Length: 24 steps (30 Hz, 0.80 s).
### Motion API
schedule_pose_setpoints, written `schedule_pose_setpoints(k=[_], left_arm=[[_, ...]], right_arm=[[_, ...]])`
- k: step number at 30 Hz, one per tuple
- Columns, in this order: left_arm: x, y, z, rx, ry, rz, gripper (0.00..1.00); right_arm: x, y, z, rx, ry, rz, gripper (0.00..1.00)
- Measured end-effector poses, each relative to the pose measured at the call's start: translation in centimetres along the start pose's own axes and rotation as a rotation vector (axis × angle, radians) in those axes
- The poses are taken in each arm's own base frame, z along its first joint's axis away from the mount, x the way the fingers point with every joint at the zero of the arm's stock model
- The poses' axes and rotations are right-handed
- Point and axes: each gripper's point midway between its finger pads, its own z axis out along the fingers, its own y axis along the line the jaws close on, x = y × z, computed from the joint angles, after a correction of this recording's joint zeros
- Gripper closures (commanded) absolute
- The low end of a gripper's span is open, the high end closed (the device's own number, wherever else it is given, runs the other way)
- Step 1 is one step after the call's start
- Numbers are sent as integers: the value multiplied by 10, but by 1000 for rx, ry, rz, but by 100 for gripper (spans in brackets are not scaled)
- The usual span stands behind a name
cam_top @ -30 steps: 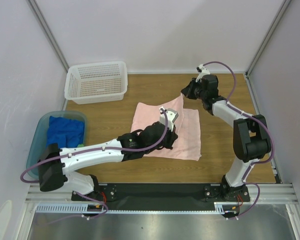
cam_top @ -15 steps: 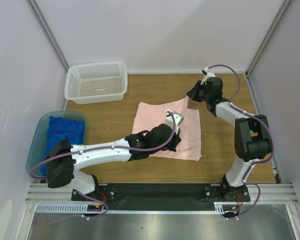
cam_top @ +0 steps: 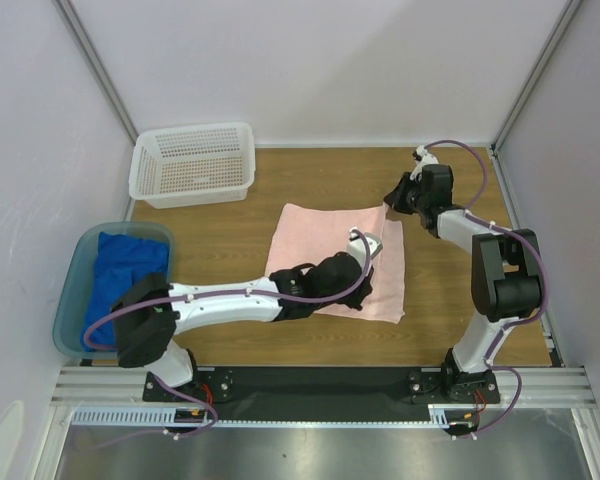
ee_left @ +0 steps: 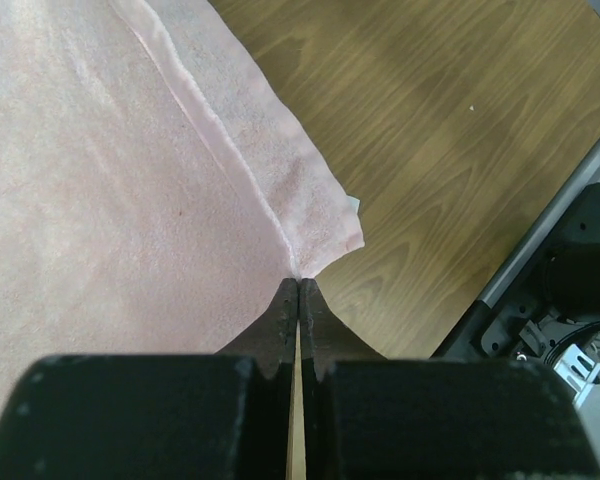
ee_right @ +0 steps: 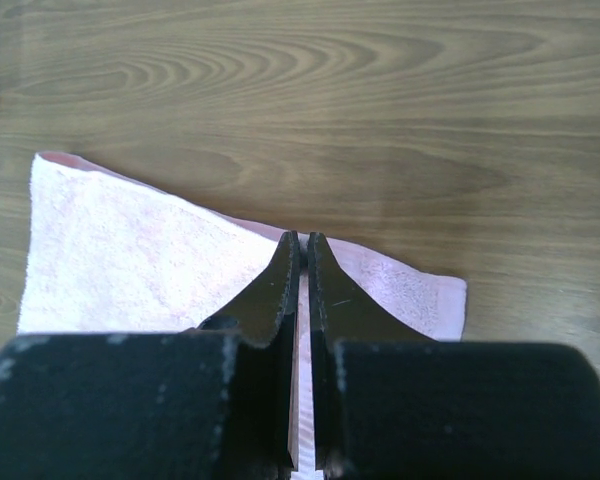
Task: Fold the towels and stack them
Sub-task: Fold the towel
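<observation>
A pale pink towel [cam_top: 315,235] lies folded in the middle of the table. My left gripper [cam_top: 372,246] is shut on its near right corner; in the left wrist view the fingertips [ee_left: 298,283] pinch the hem where the pink towel [ee_left: 100,180] meets bare wood. My right gripper [cam_top: 390,200] is shut on the far right corner, with pink cloth showing between the closed jaws [ee_right: 302,238] over the towel [ee_right: 120,260]. A royal blue towel [cam_top: 120,265] lies crumpled in the teal tub [cam_top: 68,300] at the left.
A white perforated basket [cam_top: 145,185] stands at the back left. The left arm reaches across the table's front half to the towel. Bare wood lies right of the towel, up to the frame post [cam_top: 510,190] and side wall.
Both grippers have moved to the right with the pink towel's upper layer, drawing it over the lower layer until the right edges nearly meet. The left arm has stretched further across.
</observation>
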Motion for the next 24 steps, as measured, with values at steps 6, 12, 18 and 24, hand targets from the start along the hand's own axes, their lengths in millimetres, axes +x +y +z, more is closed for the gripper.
schedule_pose_setpoints(k=[6,12,18,24], left_arm=[[5,-7,12,19,22,12,100],[14,-14,26,33,55,22,100],[17,-18,32,40,66,31,100],[16,-18,32,41,64,32,100]], right_arm=[[6,-15,-2,23,12,-33,100],[10,-37,-5,67,27,-6,100],[21,-64,-13,149,62,82,100],[32,-72,-18,195,87,105,100]])
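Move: The right hand holds the far end of the towel's upper edge. The lower layer's far right corner lies about 5 cm to its right, 3 cm back and some 7 cm below; the fold's far left corner is about 24 cm to its left, 1 cm farther out. The left hand holds the near end of that edge, with the lower layer's near right corner about 8 cm to its right, 4 cm back and a few centimetres lower. To the right and down both hands carry the upper layer's edge, fingers kept shut on it, over the strip of lower layer still bare on the right. The right hand goes about 6 cm right, sinks nearly 5 and draws back a little late on, its fingers tipping down and swinging clockwise some 10 degrees; the left goes about 3 cm right and sinks almost as much, then stays. ##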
